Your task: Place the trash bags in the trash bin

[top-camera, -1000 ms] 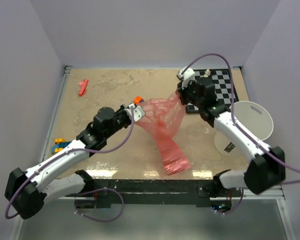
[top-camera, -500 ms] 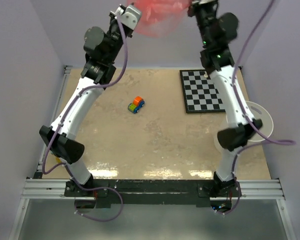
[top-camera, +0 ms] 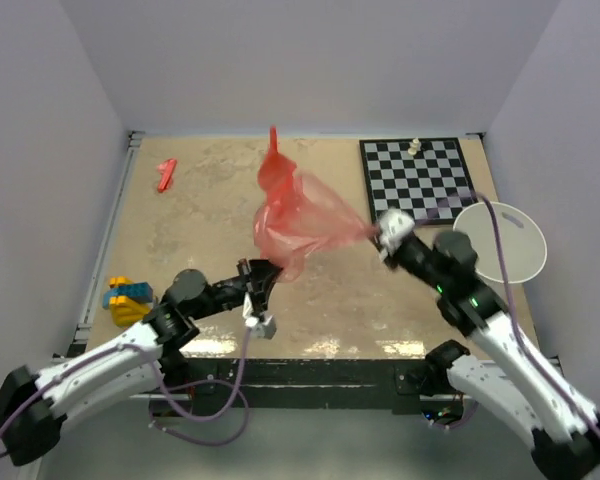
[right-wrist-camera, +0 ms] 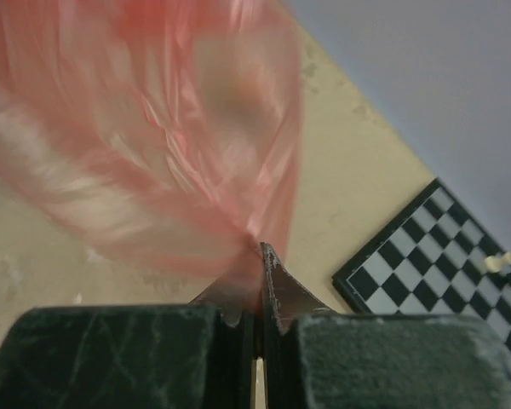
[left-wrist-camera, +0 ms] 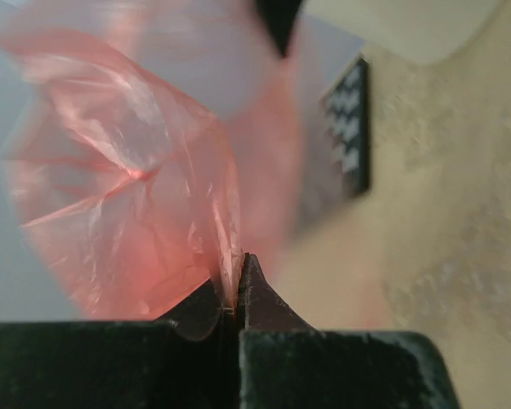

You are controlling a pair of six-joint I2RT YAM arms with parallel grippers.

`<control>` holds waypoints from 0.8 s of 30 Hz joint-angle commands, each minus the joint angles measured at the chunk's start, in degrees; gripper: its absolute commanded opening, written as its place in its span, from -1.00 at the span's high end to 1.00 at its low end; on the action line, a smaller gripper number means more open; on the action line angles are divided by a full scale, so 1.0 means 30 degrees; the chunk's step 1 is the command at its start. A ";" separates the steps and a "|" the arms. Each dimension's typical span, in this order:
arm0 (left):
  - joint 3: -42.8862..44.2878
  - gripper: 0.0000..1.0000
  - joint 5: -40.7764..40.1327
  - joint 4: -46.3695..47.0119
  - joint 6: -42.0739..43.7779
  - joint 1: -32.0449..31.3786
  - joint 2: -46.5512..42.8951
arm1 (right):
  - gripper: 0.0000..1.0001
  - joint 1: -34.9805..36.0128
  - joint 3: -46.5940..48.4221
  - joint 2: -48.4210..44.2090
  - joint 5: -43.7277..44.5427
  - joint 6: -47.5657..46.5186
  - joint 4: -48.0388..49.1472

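Observation:
The red-pink translucent trash bag [top-camera: 295, 215] hangs billowed in the air over the middle of the table, stretched between both grippers. My left gripper [top-camera: 265, 272] is shut on its lower left edge; the film [left-wrist-camera: 128, 196] rises from the closed jaws. My right gripper [top-camera: 378, 232] is shut on its right edge; the film [right-wrist-camera: 153, 136] is blurred. The white trash bin [top-camera: 500, 240] stands at the right, its rim just right of my right arm; it also shows blurred in the left wrist view [left-wrist-camera: 409, 30].
A black-and-white checkerboard [top-camera: 415, 178] with a small chess piece [top-camera: 414, 146] lies at the back right. A small solid red piece [top-camera: 166, 174] lies at the back left. Yellow and blue toy blocks [top-camera: 126, 296] sit at the left edge.
Both arms came down from high above the table's far end to lower over the middle, carrying the bag. The bag now billows upward over the middle of the table.

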 commanded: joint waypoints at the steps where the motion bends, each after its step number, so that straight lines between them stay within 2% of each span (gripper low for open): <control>1: 0.1991 1.00 0.0628 -0.3105 -0.1149 -0.0873 -0.4303 | 1.00 0.0354 -0.0498 -1.1224 -0.2500 -0.3374 -0.4976; 5: 0.4857 1.00 -0.0783 -0.8194 -0.4779 -0.1080 -0.2695 | 1.00 0.0354 0.1868 -0.4845 -0.0039 -0.0605 -0.5043; 9: 0.5980 1.00 -0.4235 -0.8620 -0.8620 -0.1023 -0.1576 | 1.00 0.0354 0.4099 0.0524 0.1601 0.3027 -0.4548; 12: 0.5599 1.00 -0.5119 -0.7799 -0.8043 -0.1022 -0.2074 | 1.00 0.0354 0.5184 0.3280 0.3036 0.4175 -0.3555; 14: 0.5918 1.00 -0.6461 -0.8030 -0.6991 -0.0993 -0.1988 | 1.00 0.0354 0.5682 0.4338 0.5577 0.4355 -0.2849; 17: 0.5862 1.00 -0.9596 -0.6486 -0.5466 -0.0440 -0.1928 | 1.00 -0.0287 0.5890 0.5015 0.7698 0.2575 -0.1590; 21: 0.7086 1.00 -0.7967 -0.5512 -0.4348 0.3100 -0.1025 | 1.00 -0.1928 0.6064 0.5191 0.7730 0.0111 -0.0123; 24: 0.8435 1.00 -0.8022 -0.4988 -0.4027 0.5124 0.0820 | 1.00 -0.2719 0.6678 0.5572 0.7526 -0.1412 0.0844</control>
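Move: Both hands already pinch the red trash bag, held in the air. Its billowing middle lies about 10 cm ahead of the left hand, 5 cm to its right and a little above; from the right hand, some 4 cm ahead and 20 cm to the left, about level in height. The chessboard lies roughly 31 cm ahead of the right hand, 17 cm to its right and 30 cm below; the trash bin's middle is level with it fore and aft, about 33 cm to the right and 16 cm lower. Both arms flap the bag in a quick shake with fingers kept shut on its rim: the right hand jerks back about 12 cm and up, then whips forward and down towards the chessboard side and ends swinging to its right with a clockwise turn of some 25 degrees. The left hand makes a smaller flick up and slightly back, sinks a little, then goes forward, left and up while turning counter-clockwise about 30 degrees, so the two hands draw apart and spread the bag between them. ##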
